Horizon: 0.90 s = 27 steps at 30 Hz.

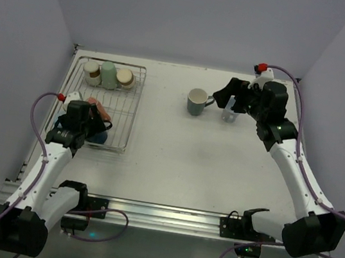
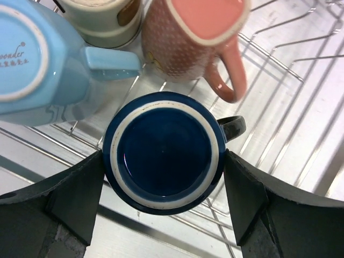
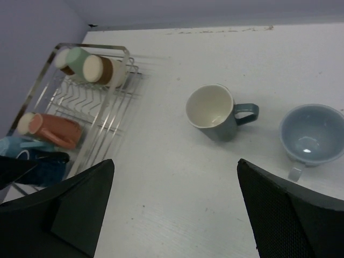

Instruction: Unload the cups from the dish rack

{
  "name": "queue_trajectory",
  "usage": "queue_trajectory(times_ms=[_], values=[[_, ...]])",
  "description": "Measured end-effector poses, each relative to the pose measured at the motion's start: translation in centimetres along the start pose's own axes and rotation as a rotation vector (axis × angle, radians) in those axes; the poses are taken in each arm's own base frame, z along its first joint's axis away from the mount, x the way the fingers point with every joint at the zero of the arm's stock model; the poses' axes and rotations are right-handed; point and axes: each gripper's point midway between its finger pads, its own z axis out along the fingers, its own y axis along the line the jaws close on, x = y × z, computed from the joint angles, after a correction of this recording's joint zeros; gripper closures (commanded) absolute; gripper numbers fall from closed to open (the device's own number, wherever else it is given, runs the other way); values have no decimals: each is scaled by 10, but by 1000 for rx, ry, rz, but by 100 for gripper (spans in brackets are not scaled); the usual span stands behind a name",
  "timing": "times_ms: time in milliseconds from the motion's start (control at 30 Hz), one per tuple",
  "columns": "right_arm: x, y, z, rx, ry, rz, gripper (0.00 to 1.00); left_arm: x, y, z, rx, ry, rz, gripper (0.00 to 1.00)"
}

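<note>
The dish rack (image 1: 130, 106) lies at the table's left. In it, a navy cup (image 2: 164, 140) is upside down, and my left gripper (image 2: 164, 161) is shut on it, one finger pressing each side. A light blue mug (image 2: 32, 59) and a salmon-pink mug (image 2: 188, 37) lie right beside it. At the rack's far end stand a beige cup (image 1: 92, 71), a mint cup (image 1: 108, 74) and a beige-and-brown cup (image 1: 125, 78). On the table stand a grey-green mug (image 3: 212, 113) and a pale blue cup (image 3: 312, 134). My right gripper (image 3: 175, 161) hangs open above the table near them, holding nothing.
The rack's raised wire rim (image 2: 301, 75) runs close to the navy cup's near side. Grey walls (image 1: 18, 28) enclose the table on the left, back and right. A metal rail (image 1: 160, 213) crosses the near edge between the arm bases.
</note>
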Motion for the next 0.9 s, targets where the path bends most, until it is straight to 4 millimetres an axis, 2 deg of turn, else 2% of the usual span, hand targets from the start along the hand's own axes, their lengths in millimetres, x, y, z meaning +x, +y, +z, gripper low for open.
queue_trajectory(times_ms=[100,200,400,533,700,800,900], values=[[-8,28,-18,-107,-56,28,1,-8,-8,-19,62,-16,-9,93],[-13,64,-36,-233,-106,47,1,-20,-15,-37,122,-53,-17,94],[2,135,-59,-511,-132,120,1,-40,-36,-77,268,-104,-25,100],[29,162,-56,-623,-77,199,1,-51,-56,-103,405,-127,-32,100],[66,199,-48,-741,-7,249,4,-59,-103,-128,671,-116,-92,100],[83,203,-36,-766,22,283,6,-62,-132,-135,833,-85,-125,100],[94,201,-27,-761,43,309,7,-59,-149,-132,927,-41,-156,100]])
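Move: In the rack, the left fingers already grip the upside-down blue mug; the open right gripper it is being taken to is roughly 43 cm right, 11 cm ahead and 17 cm higher. The pink cup lies about 12 cm ahead and 2 cm left of the left hand, the light-blue mug 13 cm left and 4 cm ahead, both some 3 cm lower. From the right hand the blue mug is about 43 cm left, 11 cm back and 19 cm down; the grey-green cup stands 19 cm ahead, 6 cm left, the pale cup 15 cm ahead, 10 cm right, both 25 cm below. Lifting the still-pinched blue mug about 16 cm out of the rack, the left hand then swings right over its side rim, fingers tipping up and turning clockwise towards the other gripper. The right hand, fingers staying wide open, sweeps left and back some 20 cm towards the mug, rising first and sinking again, rolling and turning counter-clockwise to face it. ##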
